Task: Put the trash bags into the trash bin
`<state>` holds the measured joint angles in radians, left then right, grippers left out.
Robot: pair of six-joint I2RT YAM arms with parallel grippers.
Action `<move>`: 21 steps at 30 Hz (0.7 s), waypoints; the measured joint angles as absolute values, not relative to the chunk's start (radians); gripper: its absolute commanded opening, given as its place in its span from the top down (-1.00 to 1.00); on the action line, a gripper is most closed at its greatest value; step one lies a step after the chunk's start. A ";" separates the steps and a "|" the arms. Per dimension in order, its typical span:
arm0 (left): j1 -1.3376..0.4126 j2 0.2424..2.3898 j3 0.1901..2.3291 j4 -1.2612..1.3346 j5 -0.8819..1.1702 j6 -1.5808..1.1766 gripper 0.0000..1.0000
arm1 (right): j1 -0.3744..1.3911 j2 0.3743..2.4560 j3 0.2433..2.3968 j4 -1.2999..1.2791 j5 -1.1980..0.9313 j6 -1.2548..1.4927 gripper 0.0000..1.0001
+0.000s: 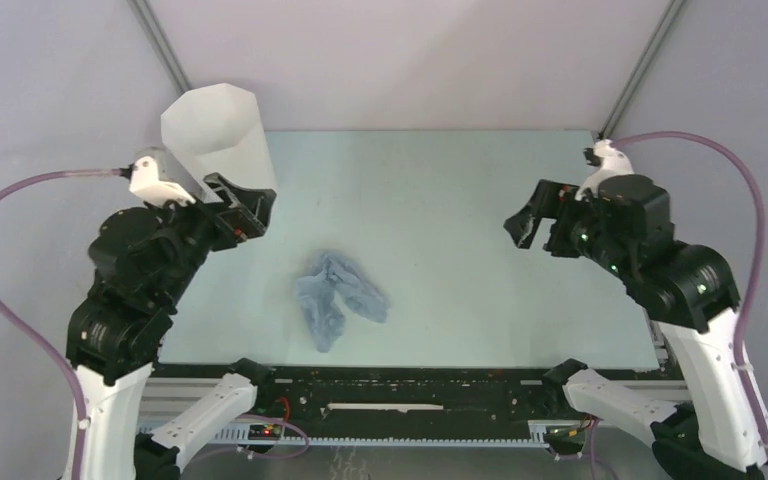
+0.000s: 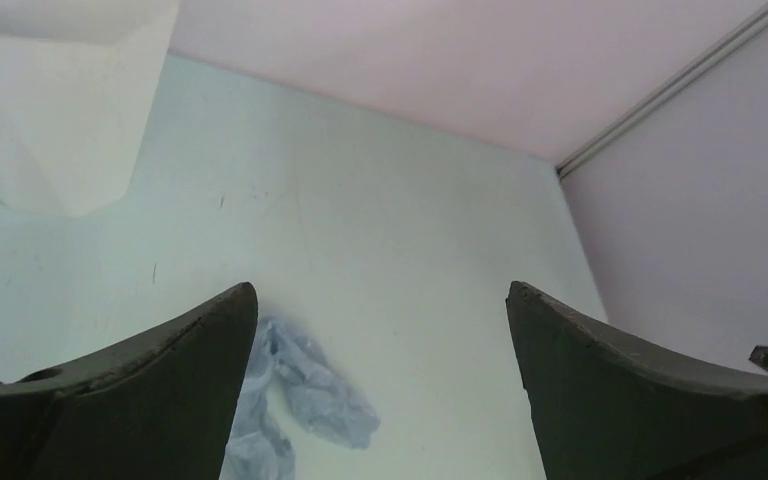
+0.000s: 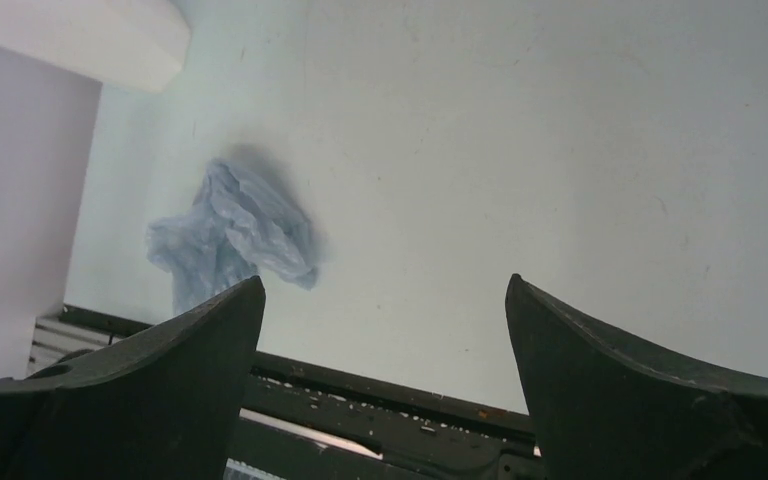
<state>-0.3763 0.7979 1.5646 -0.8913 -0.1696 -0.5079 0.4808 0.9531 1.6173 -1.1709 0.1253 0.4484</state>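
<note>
The crumpled pale blue-grey trash bag (image 1: 340, 298) lies on the table near its front middle. It also shows in the left wrist view (image 2: 305, 390) and the right wrist view (image 3: 232, 232). The tall white faceted trash bin (image 1: 218, 135) stands upright at the back left corner, also seen in the left wrist view (image 2: 60, 110) and the right wrist view (image 3: 110, 35). My left gripper (image 1: 257, 212) is open and empty beside the bin's base, above and left of the bag. My right gripper (image 1: 526, 214) is open and empty over the right side, well apart from the bag.
A black rail (image 1: 410, 385) runs along the table's near edge, also in the right wrist view (image 3: 380, 390). Grey walls enclose the table, with a corner post (image 1: 650, 60) at the back right. Pink cables loop from both wrists.
</note>
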 measured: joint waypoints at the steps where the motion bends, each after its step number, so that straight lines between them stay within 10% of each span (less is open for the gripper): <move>1: -0.384 0.798 1.547 -0.892 -0.175 -0.507 -0.99 | 0.502 0.963 1.610 -1.165 0.137 0.452 -0.99; 21: -0.439 0.756 0.965 -0.929 -0.157 -0.677 -1.00 | 0.582 0.909 1.331 -0.997 0.032 0.541 -0.99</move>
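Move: The trash bag, a crumpled bluish film flat on the table, lies almost straight below the left hand: about 3 cm to its right, 2 cm back and some 42 cm down. The trash bin stands roughly 20 cm ahead of that hand and 17 cm to its left, its middle some 30 cm lower. From the right hand the bag is about 26 cm to the left, 2 cm back and 35 cm below. Towards the trash bag the left hand sinks fast and nearly straight down, some 23 cm, tipping its fingers about 30 degrees further downward; they stay wide open and reach nothing yet. The right hand, also open, shifts about 5 cm left and 6 cm down, coming nearer the bag but staying well clear of it, and slows at the end. ##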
